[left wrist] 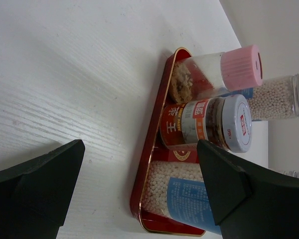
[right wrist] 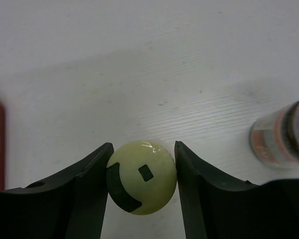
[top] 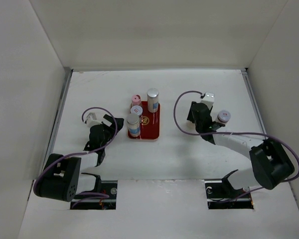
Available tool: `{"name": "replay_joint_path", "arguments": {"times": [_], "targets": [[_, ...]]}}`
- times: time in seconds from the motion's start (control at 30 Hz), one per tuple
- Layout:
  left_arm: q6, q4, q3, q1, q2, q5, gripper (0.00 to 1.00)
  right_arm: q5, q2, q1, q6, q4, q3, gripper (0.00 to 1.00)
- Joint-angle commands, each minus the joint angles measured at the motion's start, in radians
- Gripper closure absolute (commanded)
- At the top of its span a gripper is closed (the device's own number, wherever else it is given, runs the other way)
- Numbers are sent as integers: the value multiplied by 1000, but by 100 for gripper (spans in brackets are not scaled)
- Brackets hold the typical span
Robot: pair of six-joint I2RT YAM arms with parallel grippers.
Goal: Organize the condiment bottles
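Note:
In the right wrist view my right gripper (right wrist: 142,172) is shut on a condiment bottle with a yellow-green cap (right wrist: 142,177), and both fingers touch the cap's sides. In the top view that bottle is hidden under the right gripper (top: 200,121). Another bottle with a silver cap (top: 224,117) (right wrist: 281,139) stands just to its right. On the red tray (top: 152,125) stand a pink-capped bottle (top: 136,99) (left wrist: 224,74), a tall silver-capped one (top: 153,95), a red-labelled one (top: 136,110) (left wrist: 209,124) and a blue-labelled one (top: 133,123) (left wrist: 189,194). My left gripper (top: 111,125) (left wrist: 139,149) is open, just left of the tray.
White walls enclose the table on the left, the back and the right. The tray's red rim (left wrist: 148,164) lies between the left fingers in the left wrist view. A purple cable (top: 182,107) loops above the right wrist.

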Motion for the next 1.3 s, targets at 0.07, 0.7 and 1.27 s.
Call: {"name": "replay_joint_path", "arguments": {"times": [0.07, 0.7, 1.27], "targets": [[-9, 52, 27, 2, 3, 11, 0, -38, 30, 178, -56, 122, 167, 56], [-9, 52, 19, 13, -11, 11, 0, -115, 454, 332, -79, 146, 521, 46], [-11, 52, 18, 16, -12, 15, 0, 50, 29, 201, -88, 42, 284, 12]]}}
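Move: The right hand already grips the yellow-capped bottle; the free spot for it in the red tray lies about 23 cm to its left, 3 cm ahead and some 6 cm below. Of that spot, the silver-capped bottle stands 6 cm straight ahead and the white-lidded jar 8 cm to the left, level with it. From the left hand the spot is about 19 cm right, 8 cm ahead and slightly below. Still pinching the yellow-capped bottle, the right hand swings it about 23 cm left and a little forward to the tray, arching some 7 cm up on the way and turning roughly 25 degrees counter-clockwise, then sinks to set it down behind the silver-capped bottle, on the robot's side. There the fingers open and let go, and the empty hand climbs about 10 cm, drawing some 6 cm back to the right with its fingertips tilting up a little. ##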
